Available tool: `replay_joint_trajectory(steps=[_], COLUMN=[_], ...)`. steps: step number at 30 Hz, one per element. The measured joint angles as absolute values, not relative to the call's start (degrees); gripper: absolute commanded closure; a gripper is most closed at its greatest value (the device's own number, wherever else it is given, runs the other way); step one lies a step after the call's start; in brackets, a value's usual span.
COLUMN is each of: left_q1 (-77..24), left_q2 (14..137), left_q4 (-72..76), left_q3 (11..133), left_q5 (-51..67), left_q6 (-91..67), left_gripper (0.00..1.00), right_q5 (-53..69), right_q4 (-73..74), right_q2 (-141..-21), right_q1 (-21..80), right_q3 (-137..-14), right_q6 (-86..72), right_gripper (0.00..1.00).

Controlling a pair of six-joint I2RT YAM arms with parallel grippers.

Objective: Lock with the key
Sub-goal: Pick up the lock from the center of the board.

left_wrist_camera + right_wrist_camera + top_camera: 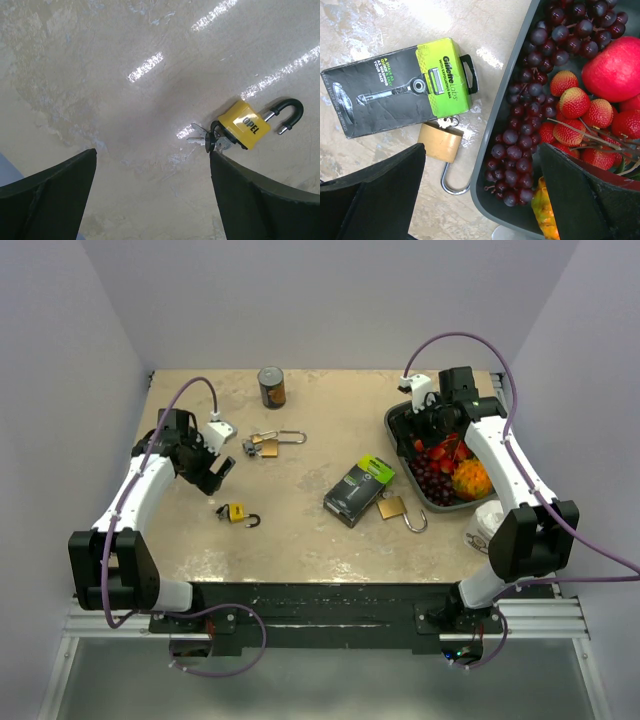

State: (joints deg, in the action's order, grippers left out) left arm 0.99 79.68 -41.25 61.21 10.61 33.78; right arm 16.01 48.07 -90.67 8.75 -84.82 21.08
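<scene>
A yellow padlock (236,512) with an open black shackle lies on the table at the left; in the left wrist view it (248,124) has keys (206,138) in its base. My left gripper (217,472) is open and empty, just above and left of it. A brass padlock (391,507) with an open shackle lies beside the razor box; it also shows in the right wrist view (440,142). A third brass padlock (268,444) with keys lies at mid-back. My right gripper (432,422) is open, empty, above the tray's left rim.
A black and green razor box (359,490) lies mid-table. A grey tray (398,424) holds grapes (432,478), strawberries and other fruit at the right. A can (271,386) stands at the back. A white object (482,523) sits near the tray's front.
</scene>
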Motion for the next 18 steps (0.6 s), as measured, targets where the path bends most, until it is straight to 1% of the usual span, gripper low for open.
replay_joint_trajectory(steps=[6, 14, 18], left_q1=[0.97, 0.93, 0.12], left_q2=[79.96, 83.42, 84.6], left_q4=[-44.23, -51.62, -55.37], left_q3=[63.53, 77.41, 77.73], left_q5=[9.82, 12.4, 10.39], left_q6=[35.66, 40.05, 44.29], left_gripper=[0.01, 0.01, 0.01], right_q5=[16.05, 16.25, 16.47], right_q4=[48.07, 48.07, 48.07], right_q2=[-90.67, -90.67, -90.67], right_q1=[8.97, 9.17, 9.34], right_q3=[-84.82, -84.84, -84.86], right_q6=[21.06, 21.06, 21.06], right_gripper=[0.01, 0.01, 0.01])
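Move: The open yellow padlock with its keys lies about 6 cm to the left hand's right, some 4 cm back towards the base and about 11 cm below. From the left hand, the pair of brass locks is roughly 13 cm ahead and 13 cm right, and the tin can about 26 cm ahead and 15 cm right, both below it on the table. From the right hand, the yellow padlock is some 44 cm left, 10 cm back and 18 cm below. Holding nothing, the left hand lifts away from the table and the yellow padlock, ending about 5 cm higher; it eases forward some 2 to 3 cm while rising, then turns back about 1 cm towards the base and sinks about 1 cm. The wrist turns roughly 10 degrees clockwise, mostly in the later part, and the fingers stay wide open over bare table, touching nothing. ##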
